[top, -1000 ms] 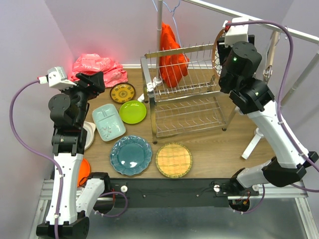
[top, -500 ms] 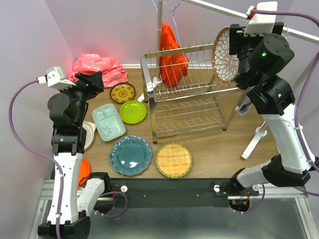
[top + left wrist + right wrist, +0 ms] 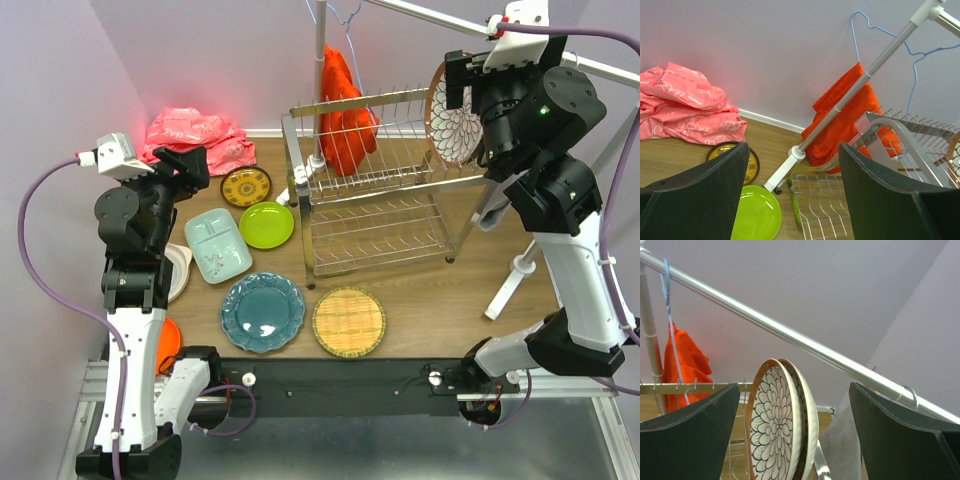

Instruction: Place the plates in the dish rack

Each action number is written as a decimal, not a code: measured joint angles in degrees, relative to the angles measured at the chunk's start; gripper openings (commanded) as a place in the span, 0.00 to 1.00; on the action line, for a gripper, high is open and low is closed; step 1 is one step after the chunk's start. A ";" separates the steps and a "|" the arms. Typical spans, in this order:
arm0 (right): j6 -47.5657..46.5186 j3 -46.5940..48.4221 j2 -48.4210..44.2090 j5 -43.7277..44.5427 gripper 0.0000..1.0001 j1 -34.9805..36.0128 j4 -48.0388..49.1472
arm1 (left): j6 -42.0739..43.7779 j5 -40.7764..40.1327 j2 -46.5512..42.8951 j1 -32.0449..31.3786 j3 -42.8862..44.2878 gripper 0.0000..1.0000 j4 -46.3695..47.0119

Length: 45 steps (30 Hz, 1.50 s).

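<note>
The chrome dish rack point(image 3: 370, 190) stands at the back middle of the table. Two white petal-patterned plates point(image 3: 775, 425) stand on edge at the right end of its top tier point(image 3: 452, 120). My right gripper point(image 3: 462, 98) is open just in front of them, its fingers apart from them on either side point(image 3: 794, 390). My left gripper point(image 3: 185, 162) hangs open and empty over the table's left side point(image 3: 794, 150). On the table lie a teal scalloped plate point(image 3: 262, 311), a woven-yellow plate point(image 3: 349, 321), a lime green plate point(image 3: 266, 224), a mint tray point(image 3: 217, 245) and a small dark-yellow plate point(image 3: 246, 186).
An orange plate point(image 3: 168, 342) and a pale dish point(image 3: 182, 272) lie partly under the left arm. A pink bag point(image 3: 195, 135) lies at the back left. A red-orange cloth point(image 3: 340, 110) hangs from a rail behind the rack. A white stand leg point(image 3: 510, 280) rests right of the rack.
The right gripper has opened wide and pulled up and back to the right, leaving the petal plate standing in the rack's top tier. The left arm has not moved.
</note>
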 measured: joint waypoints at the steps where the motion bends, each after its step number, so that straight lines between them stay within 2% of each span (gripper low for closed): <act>1: -0.11 0.00 -0.04 -0.87 0.98 0.00 -0.11 | 0.22 0.11 0.00 0.00 0.04 0.81 -0.11; 18: 1.86 -2.97 -1.60 -18.16 0.97 0.07 -0.35 | 2.43 1.20 -0.87 0.09 1.75 0.81 -5.88; 26: 6.19 -2.86 -0.83 -26.99 0.97 0.07 -0.28 | 2.73 1.64 -3.23 0.11 0.57 0.81 -7.61; 39: 14.32 -5.09 -0.57 -47.91 0.99 0.07 -0.15 | 3.26 1.79 -4.20 0.11 -3.08 0.81 -9.88; 45: 17.16 -5.84 -0.33 -51.47 0.99 0.07 -0.17 | 3.43 2.60 -2.84 0.11 -5.38 0.81 -9.46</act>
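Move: The green plate, the likeliest next one, lies about 32 cm ahead of the left hand, 7 cm right and 42 cm below; the yellow-black plate is some 15 cm beyond it and 8 cm left of it, the pale tray 8 cm nearer than it and 16 cm left of it. From the right hand the green plate is roughly 29 cm ahead, 58 cm left and 59 cm down; the racked patterned plates stand 12 cm ahead, 3 cm left, 14 cm lower. Open right hand swings about 16 cm left from racked plates, turning 55 degrees counter-clockwise; left hand sinks 7 cm. ##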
